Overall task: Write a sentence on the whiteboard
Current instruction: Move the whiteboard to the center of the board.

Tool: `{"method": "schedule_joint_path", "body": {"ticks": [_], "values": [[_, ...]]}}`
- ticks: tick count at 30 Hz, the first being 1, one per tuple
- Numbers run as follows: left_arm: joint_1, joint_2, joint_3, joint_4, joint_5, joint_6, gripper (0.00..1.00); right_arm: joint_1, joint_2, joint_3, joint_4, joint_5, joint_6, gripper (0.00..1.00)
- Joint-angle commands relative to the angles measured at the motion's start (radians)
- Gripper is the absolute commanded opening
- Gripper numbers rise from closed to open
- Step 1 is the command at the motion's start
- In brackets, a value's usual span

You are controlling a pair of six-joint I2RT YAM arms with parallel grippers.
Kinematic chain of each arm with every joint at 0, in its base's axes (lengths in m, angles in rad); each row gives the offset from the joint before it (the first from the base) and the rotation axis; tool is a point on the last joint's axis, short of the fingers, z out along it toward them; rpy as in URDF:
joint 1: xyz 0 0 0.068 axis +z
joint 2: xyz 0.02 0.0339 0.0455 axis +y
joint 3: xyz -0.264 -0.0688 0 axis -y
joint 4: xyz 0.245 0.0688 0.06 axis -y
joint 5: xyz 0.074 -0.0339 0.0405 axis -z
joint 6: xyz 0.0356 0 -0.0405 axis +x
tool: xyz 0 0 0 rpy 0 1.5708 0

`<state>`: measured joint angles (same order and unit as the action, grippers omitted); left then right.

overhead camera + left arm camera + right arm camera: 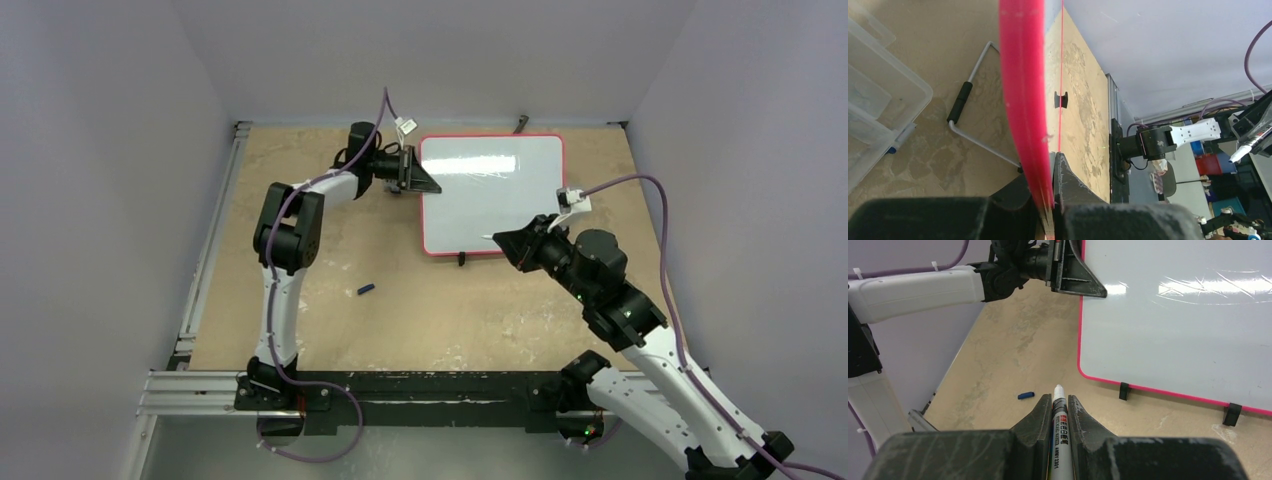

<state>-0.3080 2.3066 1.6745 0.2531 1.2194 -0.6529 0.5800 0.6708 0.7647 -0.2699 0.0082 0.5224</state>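
Note:
The whiteboard stands at the back middle of the table, a glossy white board in a thin red frame. My left gripper is shut on its left edge; in the left wrist view the red frame runs down between the closed fingers of the left gripper. My right gripper hovers above the board's near edge, shut on a white marker with its bare tip pointing forward. The board's face shows only glare streaks; the sentence is not in view.
A small blue cap lies on the table left of the board. Two black feet stick out from the board's near edge. A clear plastic bin and a bent wire stand show in the left wrist view. An aluminium rail lines the table's left side.

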Motion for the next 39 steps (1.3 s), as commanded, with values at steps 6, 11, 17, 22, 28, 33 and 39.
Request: {"method": "schedule_joint_path", "body": {"ticks": [6, 11, 17, 22, 28, 33, 39], "values": [[0.011, -0.061, -0.143, 0.387, 0.087, -0.175, 0.00, -0.005, -0.027, 0.019, 0.026, -0.005, 0.002, 0.00], [0.021, -0.071, -0.226, 0.577, 0.123, -0.306, 0.00, -0.004, -0.031, 0.014, 0.026, -0.006, 0.009, 0.00], [0.032, 0.008, -0.265, 1.167, 0.160, -0.798, 0.00, -0.004, -0.037, 0.008, 0.039, -0.028, 0.023, 0.00], [0.029, -0.042, -0.357, 1.170, 0.175, -0.761, 0.00, -0.004, -0.046, 0.000, 0.038, -0.027, 0.030, 0.00], [0.042, -0.131, -0.498, 1.170, 0.142, -0.683, 0.00, -0.005, -0.065, -0.010, 0.040, -0.028, 0.043, 0.00], [0.042, -0.179, -0.518, 1.169, 0.113, -0.667, 0.00, -0.004, -0.069, -0.012, 0.037, -0.026, 0.051, 0.00], [0.042, -0.282, -0.469, 1.010, 0.072, -0.557, 0.00, -0.004, -0.074, -0.001, 0.034, -0.024, 0.050, 0.00]]}}
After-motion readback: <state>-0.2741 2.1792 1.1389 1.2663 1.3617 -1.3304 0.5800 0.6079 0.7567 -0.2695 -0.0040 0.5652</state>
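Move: The left fingers are already shut on the whiteboard's left edge; the board's middle lies about 12 cm to the hand's right, about level with it. The plastic case sits some 20 cm ahead, 6 cm left and 13 cm below; the blue pen cap about 13 cm back, 13 cm left and 14 cm below. From the right hand, which holds the marker, the board's middle is roughly 20 cm straight ahead and 15 cm lower. Keep the left gripper pinched on the whiteboard's left edge and draw the board back towards the arms' bases about 9 cm, easing some 4 cm left, away from the plastic case and towards the pen cap. Let the hand sink about 2 cm on the way, then lift it 3 cm or so at the end, with the fingertips tilting up about 10 degrees. ##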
